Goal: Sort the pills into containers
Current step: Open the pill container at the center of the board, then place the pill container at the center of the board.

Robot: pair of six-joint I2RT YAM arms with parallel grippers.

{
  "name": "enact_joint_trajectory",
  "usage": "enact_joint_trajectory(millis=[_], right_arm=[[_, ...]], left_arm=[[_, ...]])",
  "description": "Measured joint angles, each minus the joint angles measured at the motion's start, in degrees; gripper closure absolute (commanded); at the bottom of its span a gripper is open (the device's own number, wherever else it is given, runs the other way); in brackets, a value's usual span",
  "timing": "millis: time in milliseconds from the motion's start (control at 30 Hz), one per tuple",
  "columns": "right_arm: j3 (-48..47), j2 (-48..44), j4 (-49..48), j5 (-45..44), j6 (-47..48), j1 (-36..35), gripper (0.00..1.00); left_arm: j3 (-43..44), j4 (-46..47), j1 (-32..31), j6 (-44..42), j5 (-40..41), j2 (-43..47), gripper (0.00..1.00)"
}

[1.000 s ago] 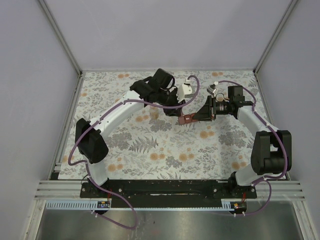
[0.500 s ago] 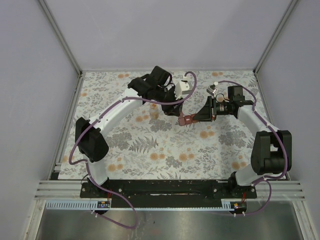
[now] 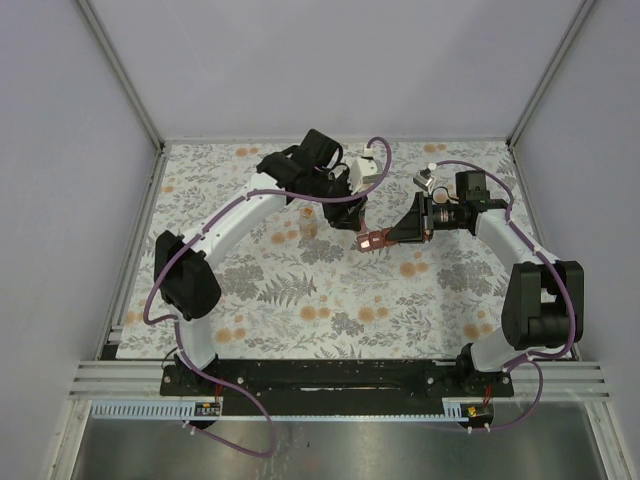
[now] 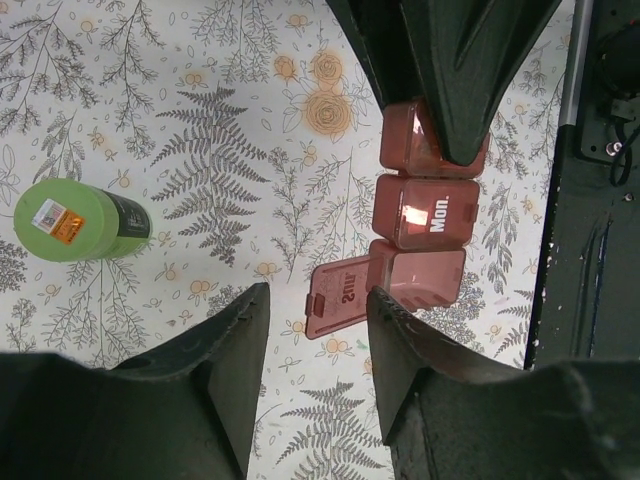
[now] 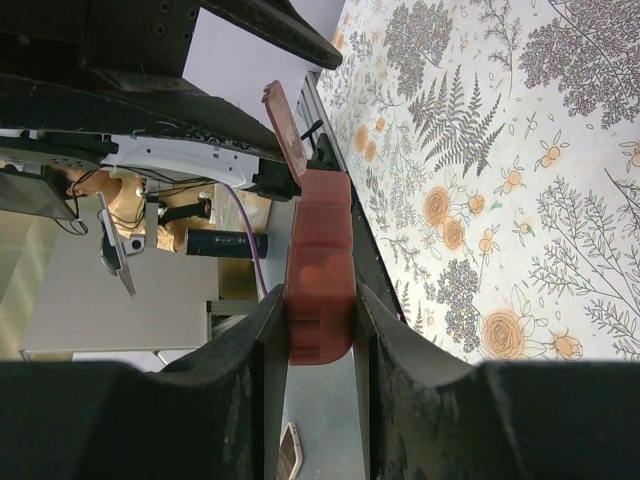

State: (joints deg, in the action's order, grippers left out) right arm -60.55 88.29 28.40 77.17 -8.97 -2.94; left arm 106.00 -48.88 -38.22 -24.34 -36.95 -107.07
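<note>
The dark-red pill box (image 4: 427, 212) is held off the flowered cloth, with my right gripper (image 5: 318, 300) shut on one end of it (image 5: 320, 262). Its end compartment (image 4: 425, 281) marked "Sun" stands open, the lid (image 4: 340, 300) swung out flat. In the top view the box (image 3: 374, 240) sits between both arms. My left gripper (image 4: 318, 298) is open with nothing between its fingers, just above the open lid. A bright green bottle (image 4: 80, 220) lies on the cloth off to one side. No pills show in any view.
A small pale object (image 3: 305, 232), perhaps the smaller bottle, stands on the cloth under the left forearm. The grey walls and metal frame (image 3: 135, 250) bound the cloth on three sides. The right arm's black body (image 4: 590, 200) fills one edge of the left wrist view.
My left gripper's jaws have widened and its wrist has barely moved. The right gripper and the pill box have stayed where they were.
</note>
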Motion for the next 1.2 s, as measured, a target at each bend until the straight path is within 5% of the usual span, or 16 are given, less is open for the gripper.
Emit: enact_joint_trajectory(millis=[633,1200], right_arm=[[-0.31,0.42,1.25,-1.79,0.35,0.0,1.0],[-0.87,2.64,-4.11,-3.76,-6.62,0.0,1.0]], left_arm=[[-0.24,0.17,0.44,0.15,-1.97,0.42,0.05],[-2.01,3.78,-8.5,-5.4,7.26,5.62,0.06]])
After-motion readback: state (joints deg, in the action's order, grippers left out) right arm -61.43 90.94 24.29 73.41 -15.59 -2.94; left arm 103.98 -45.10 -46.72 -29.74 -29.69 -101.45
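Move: The left hand's fingers are half open at the raised Sun lid, about 1 cm back, 1 cm right and 1 cm below. The middle of the pill container (Mon compartment) lies some 5 cm right, 3 cm back and 2 cm below it. Some 15 cm below on the table, the green container is about 10 cm ahead and 1 cm right, the clear bottle 5 cm ahead and 10 cm left. From the right hand, which grips the container, its middle is about 3 cm left, straight across and level. The left hand first stays by the opened Sun lid and spreads its fingers from half to nearly fully open, then rises about 3 cm clear of it and swings back and right by 3 to 4 cm, turning some 15 degrees, until the spread fingers hover over the container around Mon. The right hand keeps its grip on the container's other end, dips about a centimetre and a half and eases 2 cm forward with it. ##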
